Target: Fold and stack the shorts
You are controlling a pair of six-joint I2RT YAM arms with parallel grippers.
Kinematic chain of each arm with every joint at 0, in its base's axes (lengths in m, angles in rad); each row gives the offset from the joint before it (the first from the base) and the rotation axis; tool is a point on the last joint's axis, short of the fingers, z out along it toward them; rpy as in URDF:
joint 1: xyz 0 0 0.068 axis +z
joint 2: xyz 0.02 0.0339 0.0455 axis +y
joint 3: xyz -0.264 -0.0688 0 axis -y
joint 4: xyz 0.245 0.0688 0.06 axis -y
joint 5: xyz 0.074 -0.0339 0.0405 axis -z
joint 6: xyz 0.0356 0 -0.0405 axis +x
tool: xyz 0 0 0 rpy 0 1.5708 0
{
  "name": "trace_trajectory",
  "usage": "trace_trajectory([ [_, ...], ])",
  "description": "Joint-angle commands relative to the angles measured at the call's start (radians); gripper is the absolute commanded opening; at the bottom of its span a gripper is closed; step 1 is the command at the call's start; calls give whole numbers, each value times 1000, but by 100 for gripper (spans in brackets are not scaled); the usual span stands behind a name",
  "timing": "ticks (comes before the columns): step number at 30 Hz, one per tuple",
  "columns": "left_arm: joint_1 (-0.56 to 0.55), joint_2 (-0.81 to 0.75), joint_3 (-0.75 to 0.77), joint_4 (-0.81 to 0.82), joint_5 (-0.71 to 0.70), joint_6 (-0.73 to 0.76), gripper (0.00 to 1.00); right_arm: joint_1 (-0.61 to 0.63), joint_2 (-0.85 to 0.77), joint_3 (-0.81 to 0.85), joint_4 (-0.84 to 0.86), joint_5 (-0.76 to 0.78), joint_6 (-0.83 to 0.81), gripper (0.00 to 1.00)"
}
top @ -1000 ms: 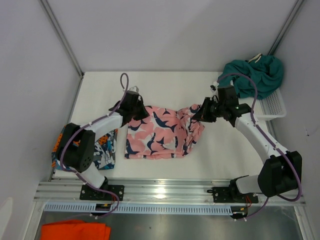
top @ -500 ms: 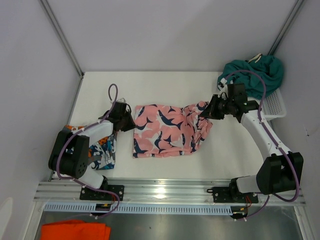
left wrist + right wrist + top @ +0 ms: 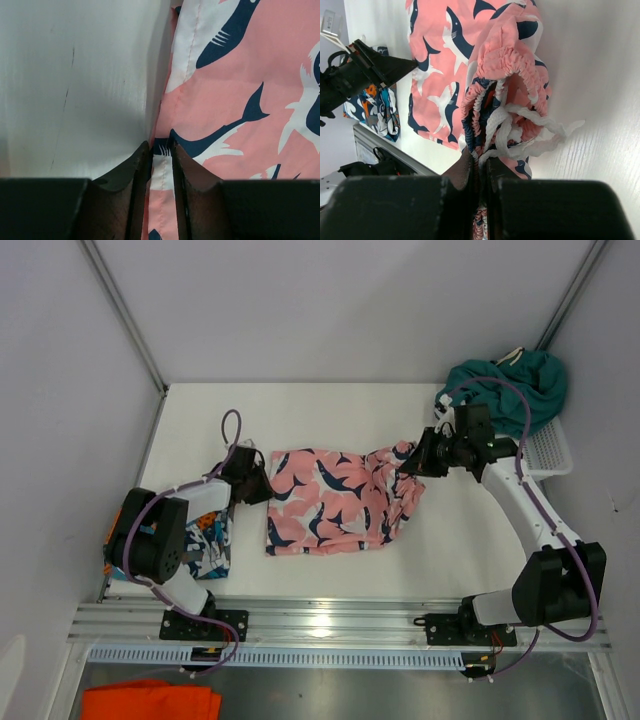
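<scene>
The pink shark shorts (image 3: 330,502) lie spread on the white table between my two grippers. My left gripper (image 3: 262,488) is at their left hem. In the left wrist view its jaws (image 3: 162,147) stand slightly parted, with the hem of the pink shorts (image 3: 240,75) lying loose between the fingers. My right gripper (image 3: 412,462) is shut on the bunched waistband, near the white drawstring (image 3: 540,135), and holds that end a little raised. The teal shorts (image 3: 510,390) are heaped at the back right. The graphic print shorts (image 3: 205,540) lie folded at the left edge.
A white mesh basket (image 3: 548,452) sits under the teal heap at the right wall. A metal rail (image 3: 330,620) runs along the near edge, with an orange cloth (image 3: 150,702) below it. Grey walls close in the table on three sides.
The pink shorts were pulled out flatter as the left gripper drew left and the right gripper drew right. The left jaws have since parted on the hem.
</scene>
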State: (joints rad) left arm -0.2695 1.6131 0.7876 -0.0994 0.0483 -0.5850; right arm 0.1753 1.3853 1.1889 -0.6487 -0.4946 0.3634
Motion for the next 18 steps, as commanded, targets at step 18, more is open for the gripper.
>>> trace_trajectory([
  [18, -8, -8, -54, 53, 33, 8, 6, 303, 146, 270, -83, 363, 124, 0],
])
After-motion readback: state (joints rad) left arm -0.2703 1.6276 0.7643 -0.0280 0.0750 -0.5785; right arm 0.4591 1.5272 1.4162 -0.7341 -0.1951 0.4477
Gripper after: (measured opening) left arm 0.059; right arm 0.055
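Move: The shark-print shorts' flat part, over which the waistband is being taken, has its middle about 18 cm left of the right hand, 1 cm farther out and 18 cm below. The shorts' left edge lies some 30 cm left, 2 cm ahead and 18 cm down, right at the left hand's fingertips. From the left hand, the flat middle is 12 cm right and 1 cm back; the patterned shorts are about 23 cm left and 9 cm back. The shorts' left edge gets pinched near the table as the left fingers close from about a third open, the hand barely shifting. Their waistband, still gripped in the right fingers, is lifted about 2 cm, then swept some 6.5 cm left over the flat part towards the left gripper, sinking slightly at the end while the hand's left side tips down about 10 degrees. ##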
